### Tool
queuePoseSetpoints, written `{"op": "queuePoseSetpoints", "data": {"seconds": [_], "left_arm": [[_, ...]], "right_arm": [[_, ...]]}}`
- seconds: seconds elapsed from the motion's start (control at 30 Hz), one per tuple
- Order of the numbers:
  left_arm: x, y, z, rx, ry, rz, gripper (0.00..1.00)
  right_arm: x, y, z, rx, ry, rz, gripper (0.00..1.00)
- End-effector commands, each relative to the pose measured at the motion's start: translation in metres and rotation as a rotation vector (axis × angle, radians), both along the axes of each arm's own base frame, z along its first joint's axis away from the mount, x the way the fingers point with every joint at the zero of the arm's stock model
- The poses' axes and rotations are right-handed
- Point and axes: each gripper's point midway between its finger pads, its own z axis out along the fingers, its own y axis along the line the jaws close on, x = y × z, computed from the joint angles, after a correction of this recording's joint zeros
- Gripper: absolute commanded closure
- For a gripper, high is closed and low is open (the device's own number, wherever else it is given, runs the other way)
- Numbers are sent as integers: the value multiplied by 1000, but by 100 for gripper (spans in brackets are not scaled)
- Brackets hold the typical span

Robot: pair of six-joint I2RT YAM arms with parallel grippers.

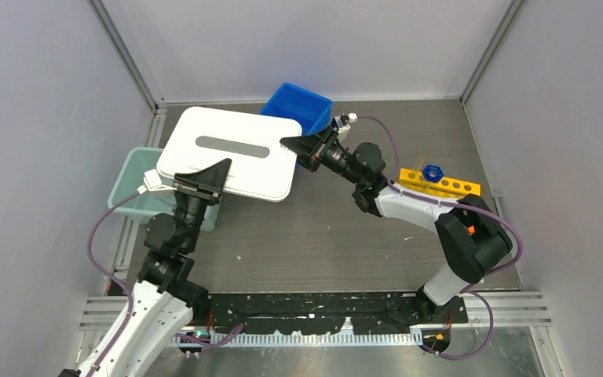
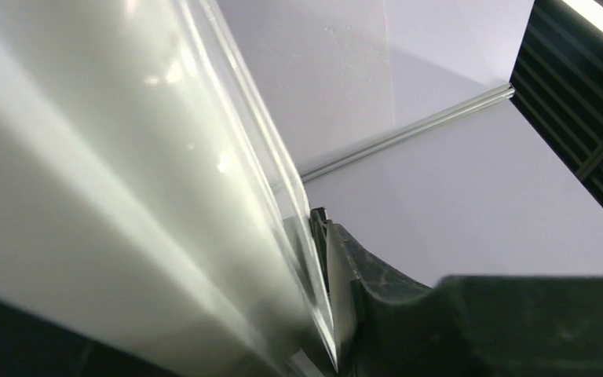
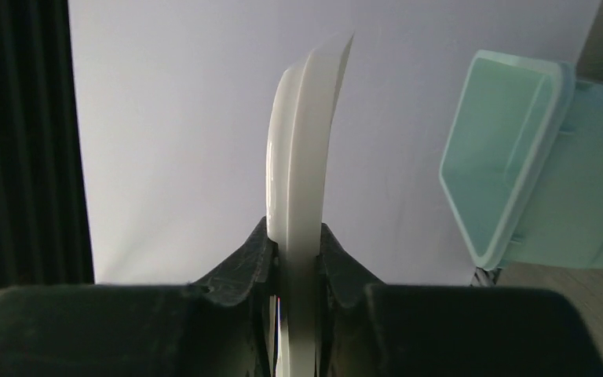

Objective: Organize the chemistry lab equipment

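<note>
A large white lid (image 1: 232, 151) with a grey slot is held in the air between both arms, over the back left of the table. My left gripper (image 1: 213, 174) is opening at its near edge; the left wrist view shows the lid (image 2: 110, 181) filling the frame against one black finger (image 2: 353, 275). My right gripper (image 1: 298, 149) is shut on its right edge; the right wrist view shows the lid (image 3: 302, 157) edge-on between both fingers. A yellow holed rack (image 1: 440, 183) with a blue-capped tube (image 1: 432, 170) sits at the right. Tongs, triangle and glass rods are out of view.
A pale green bin (image 1: 135, 188) stands at the left, partly under the lid; it also shows in the right wrist view (image 3: 518, 157). A blue bin (image 1: 298, 106) stands at the back behind the lid. Grey walls enclose the table on three sides.
</note>
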Motion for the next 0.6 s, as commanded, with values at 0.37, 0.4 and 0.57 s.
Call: {"op": "queuePoseSetpoints", "data": {"seconds": [0.37,0.4,0.57], "left_arm": [[-50,54,-33,308,114,176,33],[-53,57,-33,334,121,186,33],[-64,68,-18,475,117,221,33]], "right_arm": [[31,-16,101,251,-159,-130,99],[32,-15,107,259,-165,-132,99],[45,-2,104,248,-145,-142,99]]}}
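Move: The white lid is gripped by both hands: its middle lies about 3 cm ahead and 2 cm to the right of the left hand at about the same height, and some 4 cm back and 12 cm to the left of the right hand. From the right hand, the open mint bin is level fore and aft, about 31 cm to the left and 28 cm below; the blue tray lies 18 cm ahead, 2 cm left and equally low. From the left hand, the bin is some 7 cm ahead, 18 cm left and 29 cm down. The left hand opens its fingers wide and lets go of the lid's near edge, drawing back and to the left about 5 cm each way while sinking a little and rolling its left side up nearly 20 degrees. The right hand, which already pinches the lid's right end, keeps that grip and carries the lid up some 7 cm and forward about 4 cm, away from the left hand, with a roll and a slight clockwise turn of the wrist. ##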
